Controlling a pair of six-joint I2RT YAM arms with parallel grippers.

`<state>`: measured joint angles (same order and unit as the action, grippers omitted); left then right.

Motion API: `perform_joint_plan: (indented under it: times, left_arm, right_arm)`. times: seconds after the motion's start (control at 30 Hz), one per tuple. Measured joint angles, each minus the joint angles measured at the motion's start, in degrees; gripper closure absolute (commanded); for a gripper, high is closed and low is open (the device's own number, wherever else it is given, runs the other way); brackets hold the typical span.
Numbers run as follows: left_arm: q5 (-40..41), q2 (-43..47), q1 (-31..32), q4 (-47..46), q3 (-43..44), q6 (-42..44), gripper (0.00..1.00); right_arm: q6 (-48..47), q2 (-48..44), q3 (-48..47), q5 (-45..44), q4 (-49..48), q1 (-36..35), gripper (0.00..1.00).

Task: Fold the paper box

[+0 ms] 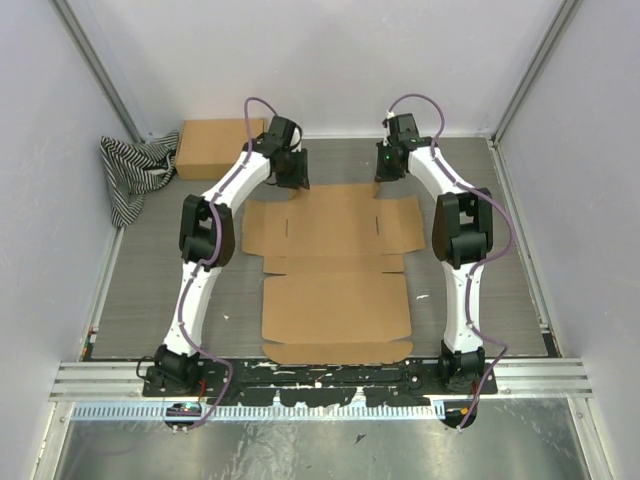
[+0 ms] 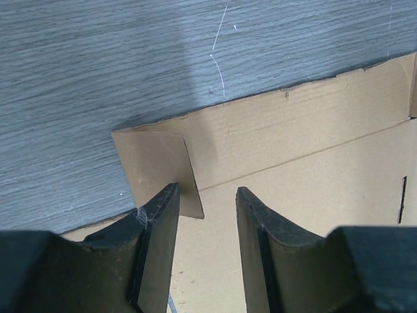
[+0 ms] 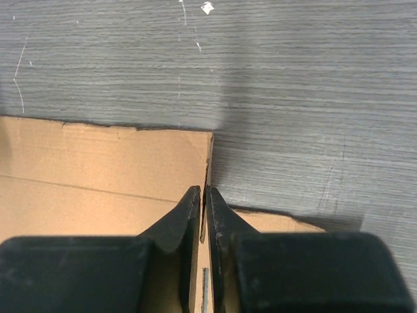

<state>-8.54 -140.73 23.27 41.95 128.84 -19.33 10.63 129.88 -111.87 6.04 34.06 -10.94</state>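
The paper box [image 1: 335, 290] lies as a mostly flat brown cardboard sheet in the middle of the table, with both grippers at its far edge. My left gripper [image 1: 292, 180] hovers over the far left corner. In the left wrist view its jaws [image 2: 207, 195] stand open with nothing between them. A small corner flap [image 2: 156, 169] stands raised just ahead of the left finger. My right gripper [image 1: 388, 172] is at the far right corner. In the right wrist view its fingers [image 3: 204, 192] are just opening around the thin upright edge of a flap of the box [image 3: 98, 169].
A fully formed brown cardboard box [image 1: 215, 145] sits at the back left, with a black-and-white striped cloth [image 1: 135, 170] heaped beside it in the corner. Grey walls close in the table on three sides. A metal rail [image 1: 320, 375] runs along the near edge by the arm bases.
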Motion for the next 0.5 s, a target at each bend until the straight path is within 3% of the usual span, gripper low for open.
perform_joint_plan:
  times: [0.17, 0.5]
  left_arm:
    - [-0.2, -0.5, -0.1, 0.0, 0.0, -0.4, 0.53]
    - [-0.6, -3.4, -0.2, -0.3, 0.0, -0.9, 0.54]
  right_arm:
    - [0.0, 0.0, -0.2, 1.6, 0.3, -0.6, 0.69]
    - [0.0, 1.1, -1.3, 6.6, 0.0, -1.4, 0.61]
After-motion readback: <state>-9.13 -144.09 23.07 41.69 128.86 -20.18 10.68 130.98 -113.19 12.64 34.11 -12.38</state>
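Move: The left end tab of the far flap, folded partly inward, lies about 2 cm left of the left hand, 1 cm ahead and 3 cm below. The right end tab stands nearly upright at the right fingertips, about 1 cm below the hand point, 19 cm right of the left tab. The left side flap is some 7 cm left and 11 cm back from the left hand; the right side flap is 5 cm right and 11 cm back from the right hand, both about 5 cm below. The left tab is pressed down towards the cardboard by the half-open left fingers, sinking about 3 cm almost straight down. The right tab is freed as the nearly shut right fingers open to about a third, while that hand slides some 3.5 cm left, its outer finger pushing the tab inward over the far flap. ##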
